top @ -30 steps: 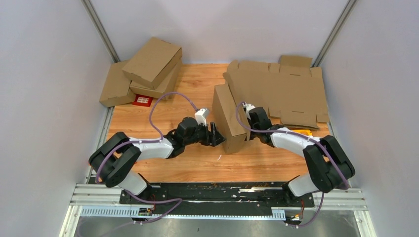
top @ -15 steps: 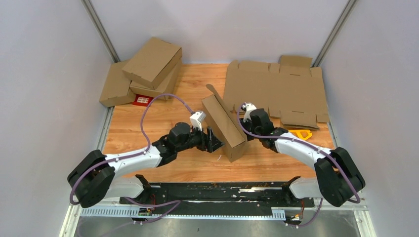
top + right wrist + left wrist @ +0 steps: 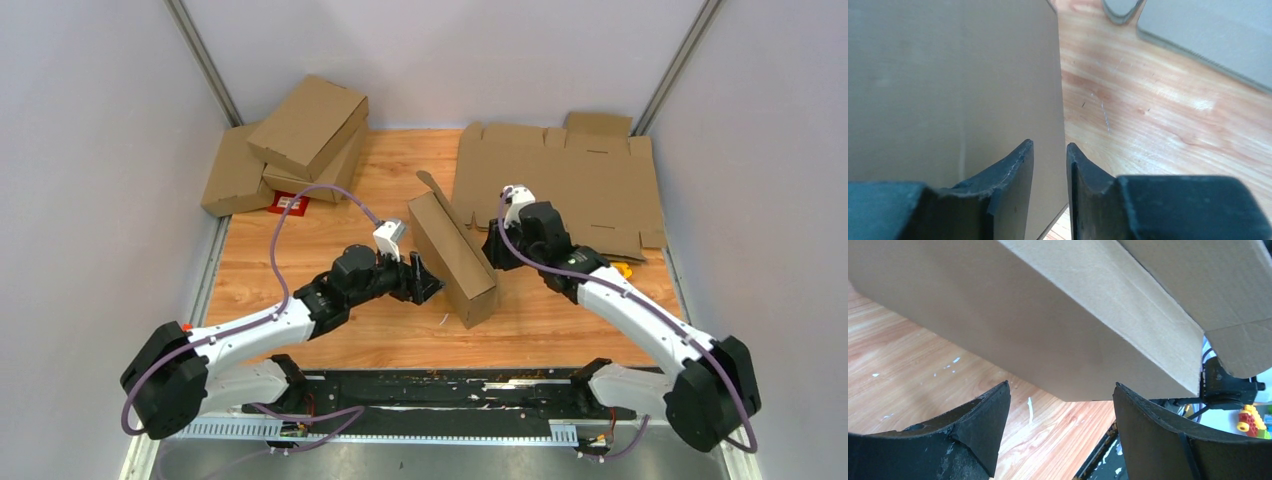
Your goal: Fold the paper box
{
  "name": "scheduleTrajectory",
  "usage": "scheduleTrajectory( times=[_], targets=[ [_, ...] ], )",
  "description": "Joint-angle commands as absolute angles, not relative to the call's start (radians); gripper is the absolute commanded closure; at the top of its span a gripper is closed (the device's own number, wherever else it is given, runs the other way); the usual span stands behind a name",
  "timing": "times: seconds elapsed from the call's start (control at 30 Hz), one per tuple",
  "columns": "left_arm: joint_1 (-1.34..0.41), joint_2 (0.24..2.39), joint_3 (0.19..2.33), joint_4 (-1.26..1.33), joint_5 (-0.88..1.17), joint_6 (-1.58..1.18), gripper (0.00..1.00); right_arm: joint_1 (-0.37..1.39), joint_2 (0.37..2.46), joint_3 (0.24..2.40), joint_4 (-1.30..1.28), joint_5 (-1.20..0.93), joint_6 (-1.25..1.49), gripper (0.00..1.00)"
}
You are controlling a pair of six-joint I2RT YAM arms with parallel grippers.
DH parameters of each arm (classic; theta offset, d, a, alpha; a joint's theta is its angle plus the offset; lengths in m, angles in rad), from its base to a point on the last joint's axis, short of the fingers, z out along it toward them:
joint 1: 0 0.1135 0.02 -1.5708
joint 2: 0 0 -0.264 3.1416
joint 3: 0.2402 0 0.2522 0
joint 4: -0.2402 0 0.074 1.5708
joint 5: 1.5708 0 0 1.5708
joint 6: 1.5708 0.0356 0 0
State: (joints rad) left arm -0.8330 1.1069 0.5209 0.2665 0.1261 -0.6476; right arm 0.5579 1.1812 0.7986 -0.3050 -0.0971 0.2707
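Observation:
The paper box (image 3: 452, 258) is a folded brown cardboard mailer standing on a long edge mid-table, running diagonally, with a small flap sticking up at its far end. My left gripper (image 3: 428, 283) sits just left of the box's near end. In the left wrist view it (image 3: 1062, 386) is wide open, the box's side (image 3: 1048, 330) lies just beyond the tips, and only bare table shows between them. My right gripper (image 3: 492, 252) is at the box's right face. In the right wrist view it (image 3: 1049, 144) is open by a narrow gap, and the box face (image 3: 948, 90) shows beyond it.
Large flat cardboard blanks (image 3: 560, 185) lie at the back right. Several folded boxes (image 3: 300, 130) are stacked at the back left over a red item (image 3: 288, 203). A yellow object (image 3: 622, 268) pokes out under the blanks. A black rail (image 3: 440, 385) runs along the near table edge.
The box has turned slightly to a diagonal, still standing on its long edge. My left gripper has risen a little. My right gripper has lifted back and its jaws have parted slightly.

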Motion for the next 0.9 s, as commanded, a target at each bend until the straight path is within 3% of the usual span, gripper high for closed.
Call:
scheduleTrajectory(
  times=[0.0,0.13,0.2,0.27,0.3,0.43,0.87],
  targets=[
    [-0.799,1.085,0.543,0.27,0.131,-0.631,0.18,0.549,1.075,0.891,-0.425,-0.026,0.277,0.67],
    [-0.769,1.07,0.543,0.258,0.158,-0.629,0.18,0.55,1.005,0.943,-0.46,-0.042,0.282,0.55],
    [-0.752,1.062,0.553,0.225,0.168,-0.619,0.18,0.55,0.972,0.953,-0.447,-0.065,0.284,0.35],
    [-0.732,1.053,0.559,0.193,0.178,-0.606,0.18,0.55,0.949,0.953,-0.407,-0.134,0.272,0.04],
    [-0.719,1.05,0.56,0.186,0.187,-0.603,0.18,0.55,0.949,0.962,-0.402,-0.17,0.269,0.01],
    [-0.676,1.052,0.56,0.171,0.219,-0.591,0.18,0.58,1.018,1.046,-0.468,-0.245,0.253,0.0],
    [-0.657,1.136,0.619,0.156,0.24,-0.54,0.2,0.837,1.242,1.245,-0.793,0.148,0.226,0.0]
  ],
)
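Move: The paper box stands on edge between the hands. Its middle is about 6 cm left of the right hand, 1 cm back and 5 cm below. From the left hand it lies some 5 cm ahead, 4 cm right and 7 cm below. The flat cardboard is about 14 cm ahead and 14 cm right of the right hand. A white scrap lies about 12 cm back and 8 cm left of the right hand; both are on the table, some 13 cm below. Right hand rises some 12 cm, opening wide, then swings left over the box; left hand drifts forward-left. ##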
